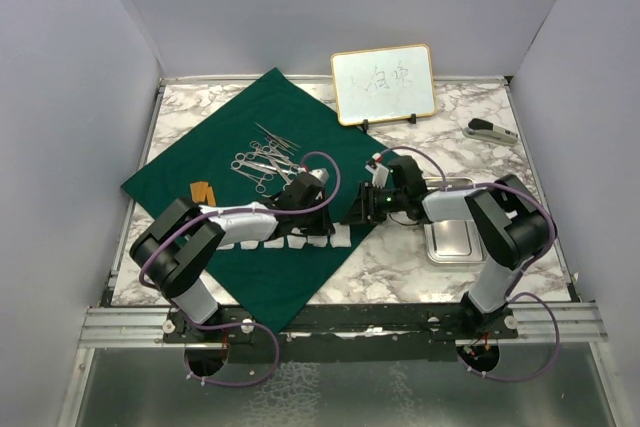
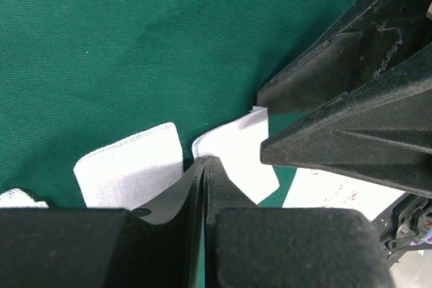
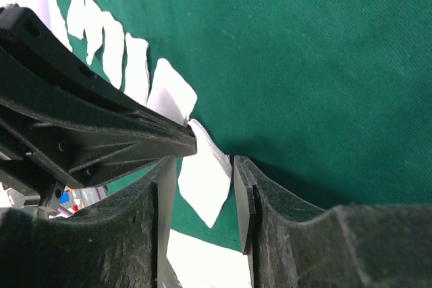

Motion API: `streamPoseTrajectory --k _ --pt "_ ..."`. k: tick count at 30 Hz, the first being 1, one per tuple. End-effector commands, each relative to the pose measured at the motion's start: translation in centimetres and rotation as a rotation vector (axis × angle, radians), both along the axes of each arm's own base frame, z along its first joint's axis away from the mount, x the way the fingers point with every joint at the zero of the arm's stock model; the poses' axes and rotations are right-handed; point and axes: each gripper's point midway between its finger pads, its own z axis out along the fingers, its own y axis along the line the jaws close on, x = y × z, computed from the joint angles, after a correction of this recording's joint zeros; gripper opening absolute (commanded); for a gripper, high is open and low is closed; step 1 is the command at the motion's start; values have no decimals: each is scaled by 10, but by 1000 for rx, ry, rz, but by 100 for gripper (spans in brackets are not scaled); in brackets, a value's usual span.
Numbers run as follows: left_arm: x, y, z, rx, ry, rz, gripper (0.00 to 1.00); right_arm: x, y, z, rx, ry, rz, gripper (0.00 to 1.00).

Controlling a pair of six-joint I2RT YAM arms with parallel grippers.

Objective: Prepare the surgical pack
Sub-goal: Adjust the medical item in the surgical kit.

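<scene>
The dark green cloth (image 1: 240, 147) lies over the left of the table. Silver instruments (image 1: 265, 159) lie on it, above a row of white gauze squares (image 1: 285, 242). My left gripper (image 2: 204, 160) is shut on the raised edge of the end gauze square (image 2: 239, 150) near the cloth's right hem. My right gripper (image 3: 201, 163) is open and straddles that same square (image 3: 206, 183), its right pad touching the gauze's edge. In the top view the left gripper (image 1: 328, 215) and right gripper (image 1: 352, 217) meet tip to tip. The steel tray (image 1: 455, 242) sits beneath the right arm.
A gold-framed whiteboard (image 1: 383, 84) stands at the back. A dark stapler-like object (image 1: 490, 130) lies at the back right. A small orange item (image 1: 203, 190) rests on the cloth's left part. Bare marble (image 2: 331, 193) shows just past the cloth's hem.
</scene>
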Motion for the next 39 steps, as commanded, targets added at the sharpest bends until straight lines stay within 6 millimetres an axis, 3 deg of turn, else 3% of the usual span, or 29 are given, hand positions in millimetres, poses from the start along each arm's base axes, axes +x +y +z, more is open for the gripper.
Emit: streamPoseTrajectory --k 1,10,13,18,20,22,25,28,32,35,39 --pt "-20 37 -39 161 77 36 4 11 -5 -11 -56 -1 -43 41" --pt "-20 33 -34 138 74 27 4 -23 6 4 139 66 38 40" --pt "-20 32 -32 132 70 22 4 -23 6 4 151 67 25 37" --pt "-16 23 -16 89 45 0 6 -12 7 2 138 6 10 17" --pt "-10 17 4 52 4 -6 13 -7 8 1 127 -11 18 6" --pt "-4 14 31 20 -54 -11 22 -4 8 2 113 -30 23 1" --pt "12 19 86 6 -195 13 37 -3 5 11 98 -62 22 1" --pt "28 42 134 37 -336 63 49 -7 4 26 106 -94 30 1" --pt "47 85 187 70 -487 169 55 -18 10 46 129 -97 41 1" --pt "57 110 212 76 -557 233 57 -31 24 63 191 -62 56 1" --pt "66 127 230 101 -608 260 59 -41 43 81 269 -10 65 1"
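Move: The gauze being straightened, the rightmost of the row of six, has its middle about 2 cm to the right and 2 cm back of the left hand, and some 3 cm back and 1 cm left of the right hand, nearly level with both. From the left hand, the next gauze lies about 3 cm left and 2 cm back, the scalpel roughly 10 cm left and 6 cm ahead. The metal tray lies about 24 cm to the right hand's right, nearly level with it. The gauze stays under the left hand's shut fingertips at its front-left corner while the right hand draws back about 2 cm along its right side and closes its open fingers, pinching it. The left fingers open and rise some 23 cm, swinging left and forward off the gauze and tilting up about 35 degrees, as the right hand lifts about 6 cm with the gauze, easing left and slightly back. ##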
